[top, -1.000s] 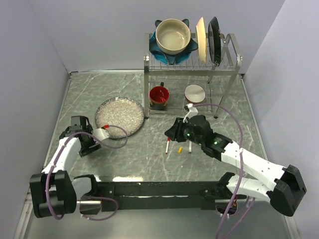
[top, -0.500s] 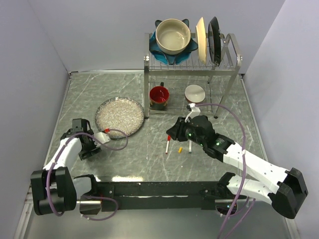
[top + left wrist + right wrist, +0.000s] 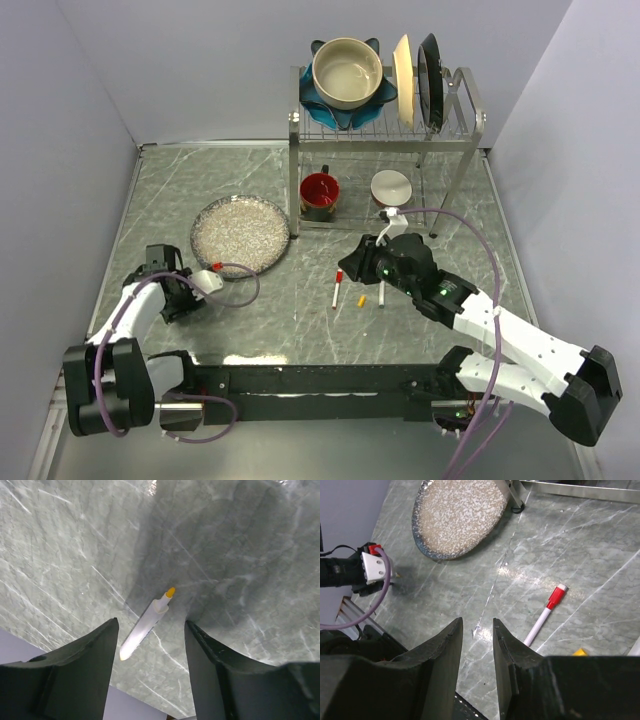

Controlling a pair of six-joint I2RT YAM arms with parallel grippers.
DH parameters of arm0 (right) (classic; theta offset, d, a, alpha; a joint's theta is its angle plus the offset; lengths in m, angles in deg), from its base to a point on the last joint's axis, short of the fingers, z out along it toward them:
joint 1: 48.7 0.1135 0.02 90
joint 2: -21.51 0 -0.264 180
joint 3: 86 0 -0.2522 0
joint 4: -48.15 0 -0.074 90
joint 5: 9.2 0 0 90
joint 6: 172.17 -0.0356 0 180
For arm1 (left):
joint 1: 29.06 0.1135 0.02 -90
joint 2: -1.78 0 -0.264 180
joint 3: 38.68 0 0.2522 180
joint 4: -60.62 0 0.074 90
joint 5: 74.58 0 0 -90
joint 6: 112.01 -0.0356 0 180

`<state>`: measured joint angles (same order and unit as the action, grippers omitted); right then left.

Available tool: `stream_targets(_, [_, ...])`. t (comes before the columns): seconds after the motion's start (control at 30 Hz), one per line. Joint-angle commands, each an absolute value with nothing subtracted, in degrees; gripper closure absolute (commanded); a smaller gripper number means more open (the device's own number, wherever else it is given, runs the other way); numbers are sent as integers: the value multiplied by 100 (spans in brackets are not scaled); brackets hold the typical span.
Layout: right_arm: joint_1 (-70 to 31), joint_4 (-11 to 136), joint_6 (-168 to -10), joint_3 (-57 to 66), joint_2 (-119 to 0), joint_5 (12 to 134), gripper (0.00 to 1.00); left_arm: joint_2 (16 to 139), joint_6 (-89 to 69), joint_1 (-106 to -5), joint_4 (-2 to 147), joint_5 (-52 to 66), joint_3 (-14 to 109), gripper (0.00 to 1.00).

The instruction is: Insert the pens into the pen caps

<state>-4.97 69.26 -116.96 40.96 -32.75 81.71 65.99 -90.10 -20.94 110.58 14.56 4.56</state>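
An uncapped pen with a yellow tip lies flat on the table in the left wrist view. My left gripper is open and straddles it, one finger on each side, neither touching. In the top view this gripper is low at the far left and hides that pen. A white pen with a red cap on it lies mid-table. A loose yellow pen cap and another thin white pen lie to its right. My right gripper hovers beside the red pen, narrowly open and holding nothing.
A speckled plate lies at the back left of the middle. A dish rack at the back carries a bowl and upright plates. A red mug and a white bowl stand under it. The left wall is close to my left gripper.
My left arm has drawn toward the near edge and lowered over the yellow-tipped pen, its jaws narrowing. My right gripper has shifted slightly to the right.
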Motion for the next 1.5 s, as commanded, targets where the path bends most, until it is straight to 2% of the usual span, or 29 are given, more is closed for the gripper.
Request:
stream_targets(0.0, [-536, 6850, -11583, 4043, -3140, 8247, 62, 6489, -9083, -2080, 11199, 1059, 154, 44])
stream_targets(0.1, [-545, 6867, -11575, 4043, -3122, 8265, 62, 6497, -9065, -2080, 11085, 1041, 127, 57])
stream_targets(0.3, [-537, 6867, -11548, 4034, -3131, 8274, 62, 6813, -8960, -2080, 10971, 954, 242, 60])
stream_targets(0.37, [-537, 6867, -11539, 4034, -3140, 8274, 62, 6893, -8916, -2080, 10980, 840, 320, 65])
stream_targets(0.4, [-545, 6867, -11548, 4034, -3140, 8265, 62, 6945, -8907, -2080, 10954, 822, 356, 74])
stream_targets(0.43, [-537, 6867, -11540, 4034, -3140, 8273, 62, 6963, -8890, -2080, 10953, 813, 399, 78])
stream_targets(0.67, [-537, 6885, -11548, 4017, -3140, 8326, 62, 7113, -8741, -2080, 10945, 673, 540, 88])
stream_targets(0.8, [-545, 6903, -11548, 3999, -3148, 8335, 62, 7174, -8486, -2089, 10901, 506, 751, 99])
stream_targets(0.93, [-554, 6780, -11566, 4095, -3131, 8213, 62, 7411, -7627, -2431, 11067, 418, 1583, 99])
stream_targets(1.13, [-545, 6867, -11557, 3982, -3280, 8168, 62, 7842, -6693, -2871, 12270, 224, 2719, 99])
stream_targets(1.27, [-554, 6920, -11610, 3885, -3368, 7862, 62, 7781, -6350, -3187, 12623, 329, 2843, 99])
stream_targets(1.47, [-545, 6631, -11478, 4060, -3149, 7237, 59, 7193, -5718, -3469, 12343, -38, 3159, 99])
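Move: The pen with the orange tip lies flat right between the left hand's open pads, only about 1 cm below the hand point. The round plate's middle is some 20 cm ahead and 17 cm to the right of this hand, and the red-capped pen about 43 cm to the right and 4 cm ahead. From the idle right hand the orange-tipped pen lies roughly 45 cm left, 2 cm back and 19 cm below. The left fingers close on the orange-tipped pen, pinching its barrel almost on the spot, then lift it about 6 cm while the hand swings some 9 cm right towards the plate's near side. The hand also goes about 7 cm forward before drawing back a couple, with the fingertips tipping towards the right by nearly 20 degrees and a slight counter-clockwise turn. ##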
